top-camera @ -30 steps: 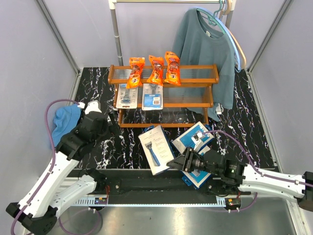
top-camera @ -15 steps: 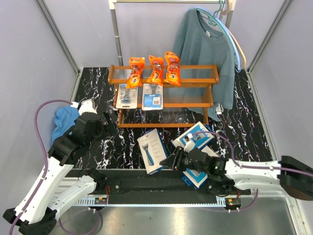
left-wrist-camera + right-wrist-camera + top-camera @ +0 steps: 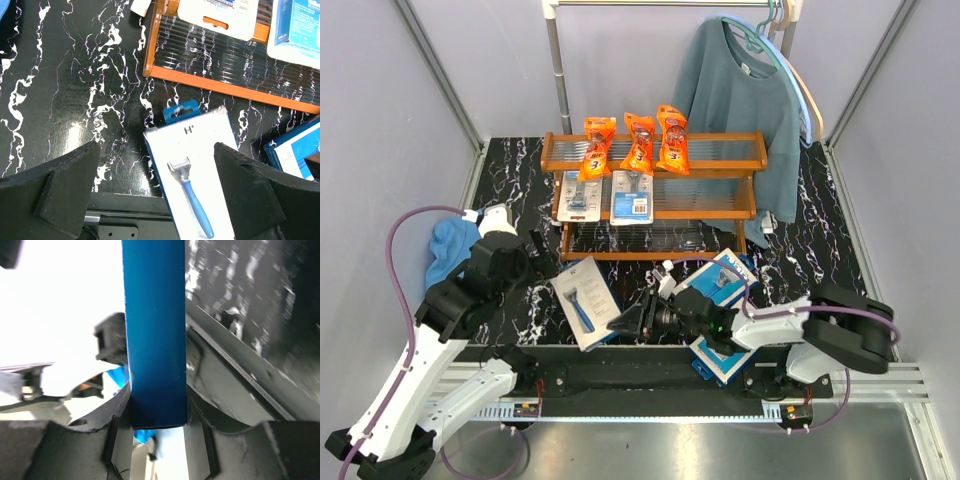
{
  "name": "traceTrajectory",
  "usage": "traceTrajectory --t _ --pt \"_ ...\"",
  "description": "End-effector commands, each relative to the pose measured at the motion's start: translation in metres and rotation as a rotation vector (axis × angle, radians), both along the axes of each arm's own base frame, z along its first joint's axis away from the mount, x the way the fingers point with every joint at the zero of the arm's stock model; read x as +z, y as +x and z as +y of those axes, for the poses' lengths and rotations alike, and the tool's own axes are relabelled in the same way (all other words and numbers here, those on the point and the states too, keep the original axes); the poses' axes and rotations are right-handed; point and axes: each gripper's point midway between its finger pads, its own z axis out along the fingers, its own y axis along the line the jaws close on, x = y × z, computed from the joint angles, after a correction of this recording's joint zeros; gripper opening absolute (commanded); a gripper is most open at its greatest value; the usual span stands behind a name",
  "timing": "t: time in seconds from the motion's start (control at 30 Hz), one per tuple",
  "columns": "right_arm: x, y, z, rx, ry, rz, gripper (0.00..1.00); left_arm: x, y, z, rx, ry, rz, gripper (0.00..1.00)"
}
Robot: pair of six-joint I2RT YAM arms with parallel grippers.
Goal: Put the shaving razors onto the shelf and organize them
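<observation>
My right gripper (image 3: 622, 322) is shut on the edge of a flat white razor box (image 3: 580, 300), held tilted in front of the shelf (image 3: 655, 212). In the right wrist view the box's blue side (image 3: 155, 340) is pinched between the fingers (image 3: 115, 440). The same box (image 3: 195, 185) shows below my left gripper (image 3: 155, 200), which hangs open above it, clear of it. Two more razor boxes (image 3: 720, 280) (image 3: 725, 360) lie at the front right. Three orange bags (image 3: 640, 140) stand on the top tier. Two blister cards (image 3: 578, 195) (image 3: 632, 195) lean on the middle tier.
A blue cloth (image 3: 450, 245) lies at the left by my left arm. A metal clothes rail (image 3: 558, 70) with a teal sweater (image 3: 740, 100) stands behind the shelf. The shelf's lowest tier (image 3: 225, 65) is bare wire over the black marbled table (image 3: 75, 90).
My right arm has swung left, carrying the white razor box from the middle toward my left gripper. The left arm has shifted slightly, still open.
</observation>
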Motion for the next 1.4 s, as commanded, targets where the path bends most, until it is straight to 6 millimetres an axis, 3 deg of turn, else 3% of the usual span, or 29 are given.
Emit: traceTrajectory --t 0.0,0.03,0.1,0.13,0.27,0.7,0.9,1.37 --pt "0.065 0.018 0.015 0.013 0.324 -0.050 0.00 0.012 0.003 0.001 -0.002 -0.008 -0.046 0.99" --pt "0.052 0.023 0.017 0.009 0.316 -0.015 0.00 0.012 0.003 0.001 0.000 -0.009 -0.044 0.99" --pt "0.062 0.031 0.017 0.010 0.394 -0.025 0.00 0.012 0.003 0.001 -0.001 -0.008 -0.044 0.99" --pt "0.049 0.037 0.021 0.002 0.385 0.012 0.00 0.012 0.002 0.001 -0.001 -0.007 -0.042 0.99" --pt "0.044 0.050 0.027 -0.002 0.392 0.013 0.00 0.011 0.001 0.002 -0.002 -0.002 -0.044 0.99" --pt "0.028 0.117 0.013 -0.136 0.376 0.004 0.00 0.000 -0.002 0.002 -0.012 0.006 -0.017 0.99" --pt "0.025 0.148 0.008 -0.187 0.396 -0.013 0.00 0.000 -0.004 0.002 -0.023 0.006 -0.020 0.99" --pt "0.021 0.194 0.015 -0.259 0.416 -0.054 0.00 -0.006 -0.006 0.002 -0.054 0.030 -0.007 0.99"
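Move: The right hand already grips the right edge of the white razor box. Its goal, the left part of the rack's bottom shelf, lies about 21 cm ahead, 5 cm left and 6 cm lower. Above that, on the middle shelf, the left blister pack stands some 30 cm ahead and 9 left, the right blister pack 30 ahead and 2 right, both about 7 cm higher. For the idle left hand, the shelf spot is roughly 11 cm ahead, 11 right and 15 below. Still pinching the white razor box by its right edge, the right hand carries it forward about 17 cm to the bottom shelf, sinking some 4 cm with a small bob on the way. The wrist turns clockwise about 15 degrees, squaring the box to the rack, and the left-pointing fingertips lift a little; the grip stays shut. ##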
